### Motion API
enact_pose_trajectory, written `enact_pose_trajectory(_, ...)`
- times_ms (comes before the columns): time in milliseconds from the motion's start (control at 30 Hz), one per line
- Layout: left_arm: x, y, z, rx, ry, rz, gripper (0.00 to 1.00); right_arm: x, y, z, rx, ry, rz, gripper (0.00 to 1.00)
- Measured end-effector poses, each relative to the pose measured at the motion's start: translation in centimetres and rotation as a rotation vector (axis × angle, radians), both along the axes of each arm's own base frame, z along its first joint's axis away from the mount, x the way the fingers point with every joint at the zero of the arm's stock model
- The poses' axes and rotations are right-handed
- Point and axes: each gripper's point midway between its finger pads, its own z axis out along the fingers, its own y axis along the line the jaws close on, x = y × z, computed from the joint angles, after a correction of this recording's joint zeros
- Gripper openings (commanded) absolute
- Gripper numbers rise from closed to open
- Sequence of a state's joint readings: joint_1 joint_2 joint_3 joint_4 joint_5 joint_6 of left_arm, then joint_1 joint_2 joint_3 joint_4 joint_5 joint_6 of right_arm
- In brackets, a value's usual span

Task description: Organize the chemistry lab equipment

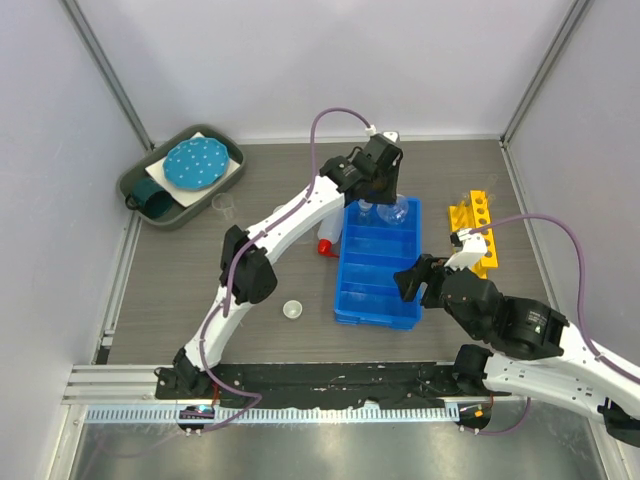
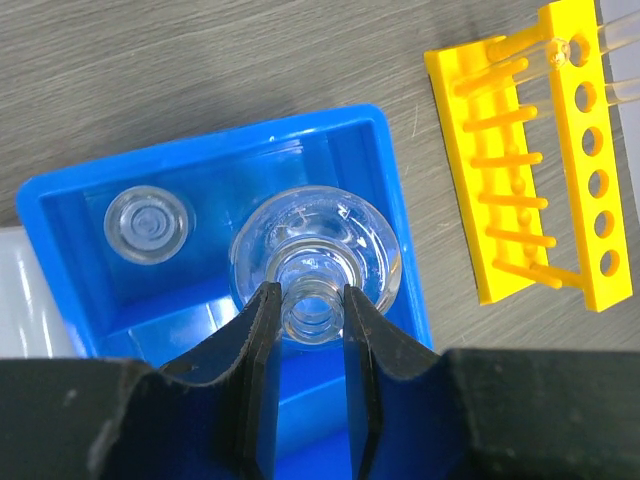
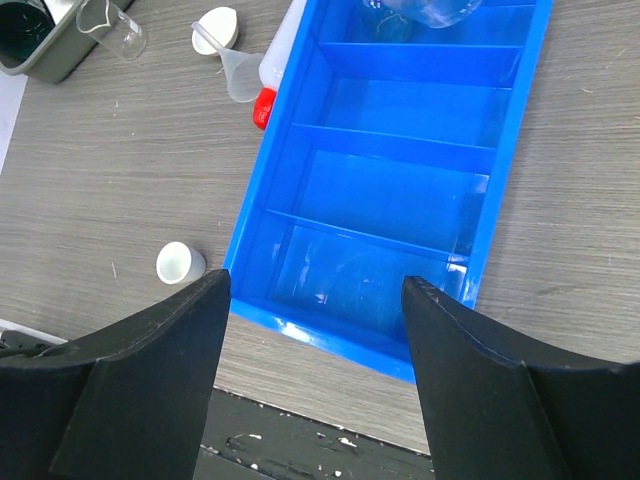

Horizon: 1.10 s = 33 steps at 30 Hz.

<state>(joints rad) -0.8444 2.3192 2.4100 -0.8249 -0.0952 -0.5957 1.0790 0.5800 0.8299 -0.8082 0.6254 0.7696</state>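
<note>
My left gripper is shut on the neck of a round clear glass flask, which hangs above the far compartment of the blue divided bin. A smaller clear glass vessel stands in the same compartment. From above, the left gripper hangs over the bin's far end. My right gripper is open and empty, over the bin's right edge. The yellow holed rack lies right of the bin, with glass tubes at its far end.
Left of the bin lie a red-capped bottle, a funnel, a white dish and another white dish nearer the front. A glass beaker stands by the dark green tray at the back left.
</note>
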Motion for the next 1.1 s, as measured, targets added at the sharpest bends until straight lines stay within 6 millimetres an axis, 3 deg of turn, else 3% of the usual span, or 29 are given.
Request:
enact_pose_trajectory(300,1.0,-1.1,-3.6,0.026,0.028,0.006,0.00,0.0,0.3,0.0,0.005,-0.002,0.011,0.75)
enact_pose_trajectory(867,2.1,-1.8,-8.3,0.067,0.050,0.017,0.00,-0.1,0.4,-0.4,-0.001,0.004,0.018,0.75)
enact_pose_trajectory(1100,2.2,-2.0,-8.4,0.063,0.047,0.015,0.36,-0.1,0.3,-0.8,-0.002,0.005,0.019,0.75)
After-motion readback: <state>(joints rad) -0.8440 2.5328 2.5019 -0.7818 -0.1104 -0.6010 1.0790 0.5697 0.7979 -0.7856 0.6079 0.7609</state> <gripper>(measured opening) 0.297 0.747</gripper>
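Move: My left hand already holds the glass flask by its neck; the place for it, the right part of the blue tray's far compartment, is about 2 cm ahead, 2 cm right and 14 cm below. The small glass bottle there stands some 8 cm to the left of that place, level with it. From my left hand, the yellow rack lies roughly 22 cm right and 3 cm back. From my right hand the place is about 24 cm ahead, 3 cm left and 18 cm lower. Keeping my pinch on the flask's neck, I lower my left hand about 8 cm into the far compartment of the blue tray, easing some 2 cm forward and 2 cm to the right as I sink, with only a slight tilt of the wrist. Then I stop and hold still there, fingers as closed as before. ##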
